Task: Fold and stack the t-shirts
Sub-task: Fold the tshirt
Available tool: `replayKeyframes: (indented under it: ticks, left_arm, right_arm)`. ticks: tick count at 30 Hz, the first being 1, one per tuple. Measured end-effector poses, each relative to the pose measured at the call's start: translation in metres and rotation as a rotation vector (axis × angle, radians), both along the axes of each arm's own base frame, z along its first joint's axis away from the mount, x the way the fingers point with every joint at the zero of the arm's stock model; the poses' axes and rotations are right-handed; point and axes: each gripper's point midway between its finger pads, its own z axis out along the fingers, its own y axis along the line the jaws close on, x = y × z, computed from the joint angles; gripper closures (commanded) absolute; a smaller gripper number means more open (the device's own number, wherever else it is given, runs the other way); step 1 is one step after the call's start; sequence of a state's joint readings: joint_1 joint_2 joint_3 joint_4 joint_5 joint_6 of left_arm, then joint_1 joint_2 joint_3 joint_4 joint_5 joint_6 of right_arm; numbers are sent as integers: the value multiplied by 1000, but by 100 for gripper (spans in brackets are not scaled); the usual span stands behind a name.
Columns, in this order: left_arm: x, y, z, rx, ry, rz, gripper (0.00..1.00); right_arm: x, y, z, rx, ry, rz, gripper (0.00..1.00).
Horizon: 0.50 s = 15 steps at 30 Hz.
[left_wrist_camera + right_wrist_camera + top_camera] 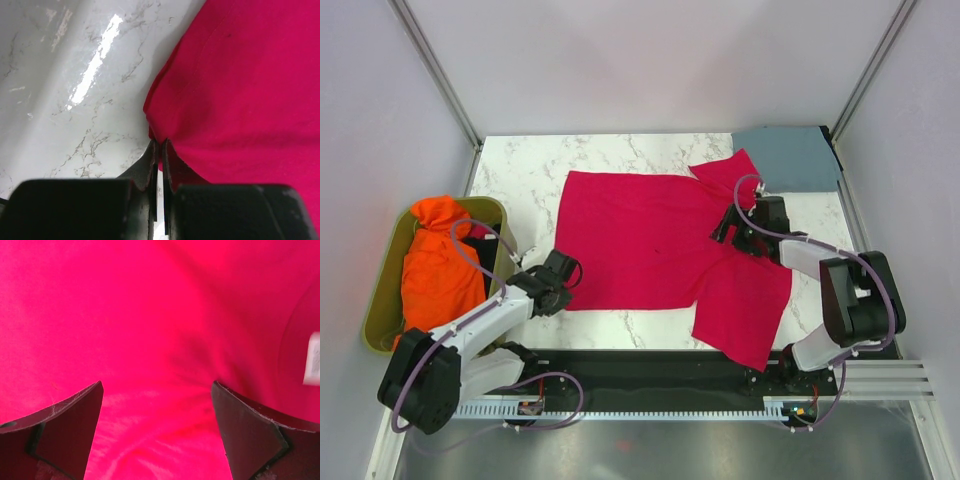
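The crimson-red t-shirt (640,240) lies spread flat on the marble table (520,170), one sleeve hanging over the near edge. My left gripper (563,272) is at the shirt's near left corner. In the left wrist view that gripper (160,141) is shut, with the edge of the red t-shirt (240,85) pinched between its tips. My right gripper (732,225) sits over the shirt's right part; it (157,385) stands open just above the red cloth (125,315), with a white tag (312,357) off to its right. The slate blue-grey t-shirt (788,158) lies folded at the back right corner.
An olive-green bin (380,290) stands off the table's left side, holding an orange cloth (435,265). Pale walls and slanted metal posts (440,75) close in the table at the back and sides. A black rail (650,375) runs along the near edge.
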State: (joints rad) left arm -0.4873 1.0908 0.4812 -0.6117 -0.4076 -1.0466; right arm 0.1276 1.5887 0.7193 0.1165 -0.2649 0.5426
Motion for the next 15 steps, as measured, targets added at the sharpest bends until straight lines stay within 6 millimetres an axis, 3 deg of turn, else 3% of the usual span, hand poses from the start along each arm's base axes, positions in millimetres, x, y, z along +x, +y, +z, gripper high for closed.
replayKeyframes:
  ticks: [6,11,15]
  left_arm:
    - [13,-1,2,-48,-23,-9,98]
    - [27,1,6,-92,-64,-14,98]
    - [32,6,6,-135,-92,-20,98]
  right_arm:
    - [-50,9,7,-200,99,16,2]
    - [-86,-19,36,-265,73,-89,2]
    - [-113,-30,24,-281,134,-133,2]
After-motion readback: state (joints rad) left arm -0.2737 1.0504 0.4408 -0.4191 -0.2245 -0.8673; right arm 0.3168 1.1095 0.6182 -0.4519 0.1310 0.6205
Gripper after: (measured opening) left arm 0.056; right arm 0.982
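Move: The left fingers are already shut on the t-shirt's near hem corner; the far hem corner lies about 33 cm ahead of this hand and 1 cm to its left, and the bin with the orange shirt some 22 cm left and 5 cm farther out. From the open right hand, the near sleeve lies roughly 20 cm back, 3 cm right and 3 cm below; the near armpit is about 16 cm back and 6 cm left, the neck-side edge 8 cm back and 12 cm right. Keeping its pinch on the near hem corner, the left hand drags it about 3 cm forward, towards the far hem corner and low over the table, tilting slightly. Meanwhile the right hand, fingers wide open, sweeps back some 11 cm over the shirt towards the near sleeve, drifting a little right; it rises nearly 4 cm, then starts to sink again, rolling some 15 degrees so its left side drops. ##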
